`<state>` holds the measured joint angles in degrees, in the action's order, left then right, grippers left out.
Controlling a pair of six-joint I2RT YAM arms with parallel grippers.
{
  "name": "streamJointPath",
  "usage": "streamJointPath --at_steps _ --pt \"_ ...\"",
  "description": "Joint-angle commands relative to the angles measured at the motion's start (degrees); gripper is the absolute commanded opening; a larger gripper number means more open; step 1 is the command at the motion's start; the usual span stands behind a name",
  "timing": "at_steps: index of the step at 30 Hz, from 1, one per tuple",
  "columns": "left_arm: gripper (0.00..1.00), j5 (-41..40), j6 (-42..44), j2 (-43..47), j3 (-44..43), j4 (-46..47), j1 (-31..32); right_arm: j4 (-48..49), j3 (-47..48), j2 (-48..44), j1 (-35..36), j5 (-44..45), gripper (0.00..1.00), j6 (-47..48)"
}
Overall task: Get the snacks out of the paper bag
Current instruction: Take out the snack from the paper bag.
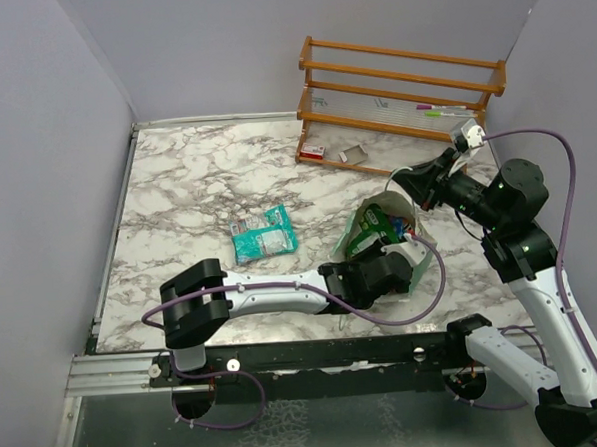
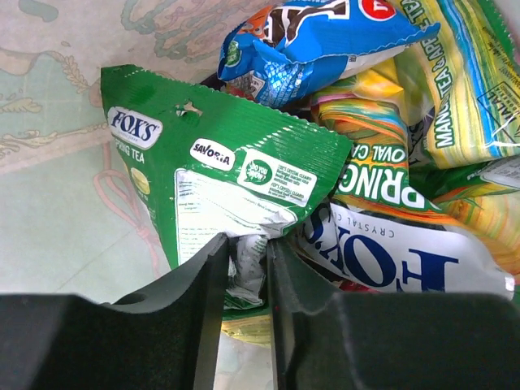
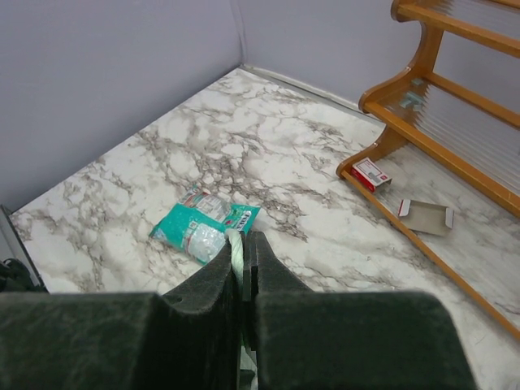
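The pale green paper bag [image 1: 411, 221] stands open on the marble table, mouth upward. My left gripper [image 1: 389, 267] reaches into it. In the left wrist view it [image 2: 248, 248] is closing on the lower edge of a green Fox's packet [image 2: 219, 154]. Beside that lie a blue packet [image 2: 317, 41], yellow-green packets [image 2: 463, 73] and a white-blue packet [image 2: 398, 248], against the bag's cream wall [image 2: 57, 179]. My right gripper [image 1: 415, 184] [image 3: 242, 240] is shut on the bag's string handle [image 3: 236, 252]. A teal-white packet [image 1: 264, 233] [image 3: 201, 231] lies on the table outside the bag.
A wooden rack [image 1: 402, 88] [image 3: 439, 114] stands at the back right, with a small red-white box [image 1: 313, 152] [image 3: 374, 173] and a flat cardboard piece [image 1: 353, 156] [image 3: 428, 215] at its foot. Grey walls close the left and back sides.
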<state>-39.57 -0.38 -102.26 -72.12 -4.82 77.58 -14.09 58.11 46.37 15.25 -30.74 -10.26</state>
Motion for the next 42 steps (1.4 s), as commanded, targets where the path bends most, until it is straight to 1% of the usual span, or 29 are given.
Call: streamJointPath --at_steps 1,4,8,15,23,28,32,36,42 --pt "0.22 -1.9 0.89 1.83 -0.98 -0.95 -0.5 3.57 0.17 -0.66 -0.13 1.78 0.04 -0.79" --pt "0.11 -1.34 0.84 4.18 -1.22 -0.9 -0.55 4.0 -0.41 -0.89 -0.13 1.45 0.04 -0.43" --pt "0.0 1.03 0.49 8.08 -1.53 -0.56 -0.59 3.89 -0.06 -0.64 -0.13 3.04 0.04 -0.46" --pt "0.0 6.72 -0.12 14.82 -1.71 1.1 -0.59 3.66 0.43 -0.63 -0.13 3.84 0.04 -0.06" --pt "0.0 14.92 0.99 25.64 2.23 6.81 -0.58 4.07 0.07 -0.23 -0.13 3.98 0.04 -0.37" --pt "0.0 16.12 2.74 32.24 4.93 10.45 -0.59 3.9 0.1 -0.31 -0.13 4.23 0.04 -0.68" --pt "0.0 18.93 4.49 36.47 4.11 9.45 -0.6 3.74 -0.1 -0.23 -0.13 5.33 0.04 -0.99" --pt "0.0 15.21 6.36 40.05 4.79 10.31 -0.65 4.41 -0.59 -0.25 -0.13 5.22 0.04 -0.82" --pt "0.0 4.13 9.13 42.19 4.32 7.11 -1.0 4.94 -1.02 -0.29 -0.13 5.36 0.04 -1.17"
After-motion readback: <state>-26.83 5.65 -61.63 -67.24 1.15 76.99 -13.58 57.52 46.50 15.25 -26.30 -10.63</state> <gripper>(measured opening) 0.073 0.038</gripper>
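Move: The green candy pack lies in the paper bag with its near edge between the left fingers; its middle is about 4 cm ahead and 1 cm left, slightly below. From that hand the blue packet sits some 5 cm ahead and 6 cm right, the purple-and-white packet level ahead and 5 cm right, and the teal packet on the table roughly 8 cm ahead and 25 cm left. From the right hand the green pack is about 4 cm back, 4 cm left and 23 cm below. Upward out of the paper bag: the left fingers first finish closing on the near edge of the green candy pack, then lift about 27 cm, swinging left and a little back on the way, while the wrist turns some 40 degrees so the fingers go from slanting down to about level. The right hand keeps its pinch on the bag's handle. ##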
